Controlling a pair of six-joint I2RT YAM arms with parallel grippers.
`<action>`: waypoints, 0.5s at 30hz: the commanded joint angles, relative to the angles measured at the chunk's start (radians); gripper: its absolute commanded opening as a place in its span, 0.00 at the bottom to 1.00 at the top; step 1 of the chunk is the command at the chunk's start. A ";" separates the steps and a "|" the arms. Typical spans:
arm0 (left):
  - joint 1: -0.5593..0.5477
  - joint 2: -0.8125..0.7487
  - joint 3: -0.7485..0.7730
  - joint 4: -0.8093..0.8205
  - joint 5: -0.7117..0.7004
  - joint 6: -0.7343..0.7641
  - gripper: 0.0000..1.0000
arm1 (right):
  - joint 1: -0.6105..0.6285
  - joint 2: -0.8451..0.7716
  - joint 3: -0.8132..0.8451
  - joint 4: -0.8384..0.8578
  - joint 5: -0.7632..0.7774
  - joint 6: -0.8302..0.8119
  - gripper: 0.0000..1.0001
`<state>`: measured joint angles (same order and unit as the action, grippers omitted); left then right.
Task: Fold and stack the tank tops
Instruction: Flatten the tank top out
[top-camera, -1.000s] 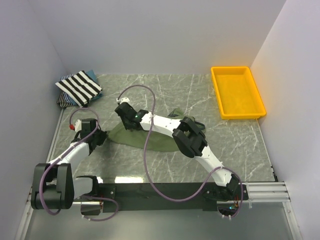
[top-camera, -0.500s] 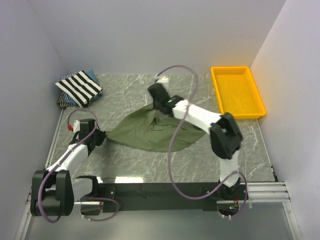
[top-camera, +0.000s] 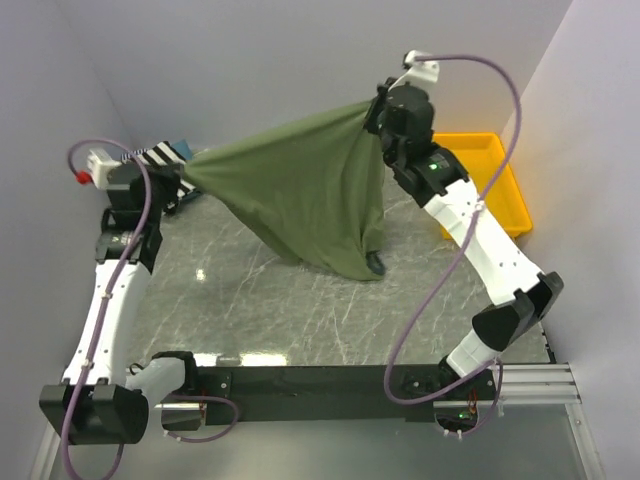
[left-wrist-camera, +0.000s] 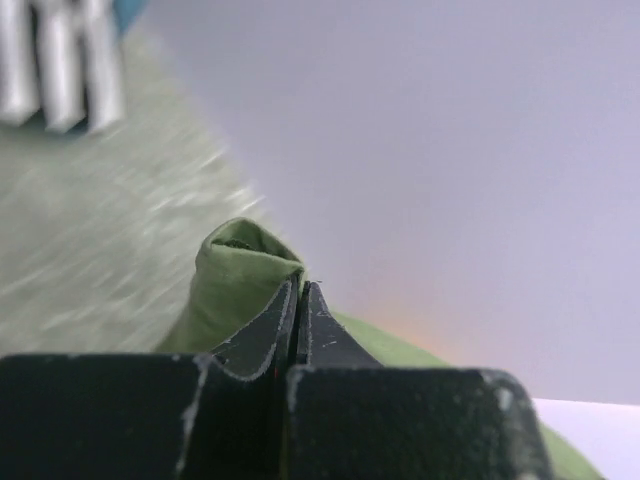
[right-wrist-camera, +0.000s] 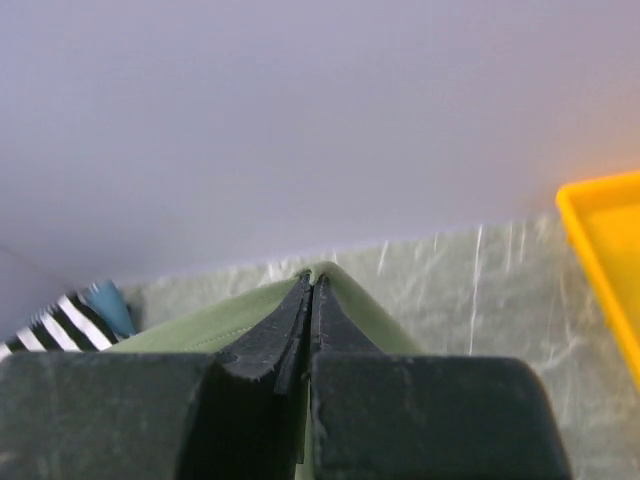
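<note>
The olive-green tank top (top-camera: 300, 195) hangs stretched in the air between both arms, its lower end drooping to the table near the middle. My left gripper (top-camera: 182, 172) is shut on its left corner, where green cloth (left-wrist-camera: 235, 270) bunches round the fingertips. My right gripper (top-camera: 374, 110) is shut on the right corner, high up by the back wall; cloth (right-wrist-camera: 345, 290) wraps over its fingertips. The black-and-white striped tank top (top-camera: 160, 155) lies folded at the back left with a bluish one (right-wrist-camera: 108, 305) under it, both partly hidden behind the left gripper.
A yellow plastic tray (top-camera: 500, 180) stands at the back right, partly behind the right arm. White walls close in the marble table (top-camera: 300, 310) on three sides. Purple cables loop off both arms.
Both grippers have risen and drawn apart, lifting the green tank top off the table into a hanging spread. The right gripper swung from the left-middle to the upper right; the left rose toward the striped pile.
</note>
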<state>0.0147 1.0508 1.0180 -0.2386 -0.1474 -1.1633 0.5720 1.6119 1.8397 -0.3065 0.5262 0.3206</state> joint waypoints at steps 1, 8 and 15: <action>0.007 -0.023 0.157 -0.007 -0.087 0.065 0.01 | -0.017 -0.075 0.110 0.073 0.072 -0.100 0.00; 0.005 -0.040 0.361 -0.020 -0.005 0.145 0.00 | -0.018 -0.225 0.086 0.125 0.049 -0.121 0.00; -0.004 -0.129 0.467 -0.113 0.002 0.208 0.01 | -0.006 -0.477 -0.149 0.194 -0.048 -0.065 0.00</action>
<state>0.0040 0.9646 1.4010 -0.3183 -0.1036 -1.0241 0.5720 1.2377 1.7283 -0.2199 0.4686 0.2508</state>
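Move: The tank top is already pinched in both grippers and slung between them, its middle some 20 cm right, 2 cm back and 12 cm below the left hand, and about 15 cm left, 9 cm back and 24 cm below the right. The striped stack sits roughly 18 cm ahead and 11 cm left of the left hand, 28 cm down; the yellow bin some 8 cm ahead and 28 cm right of the right hand, 40 cm down. Keep both pinches shut and hoist the tank top high between the hands: bring the left gripper up about 18 cm, easing back towards the base late on, while the right gripper rises some 12 cm, draws back nearly as far and pulls outward to the right, away from the left hand. Let both wrists tip their fingertips upward about 20 degrees. ##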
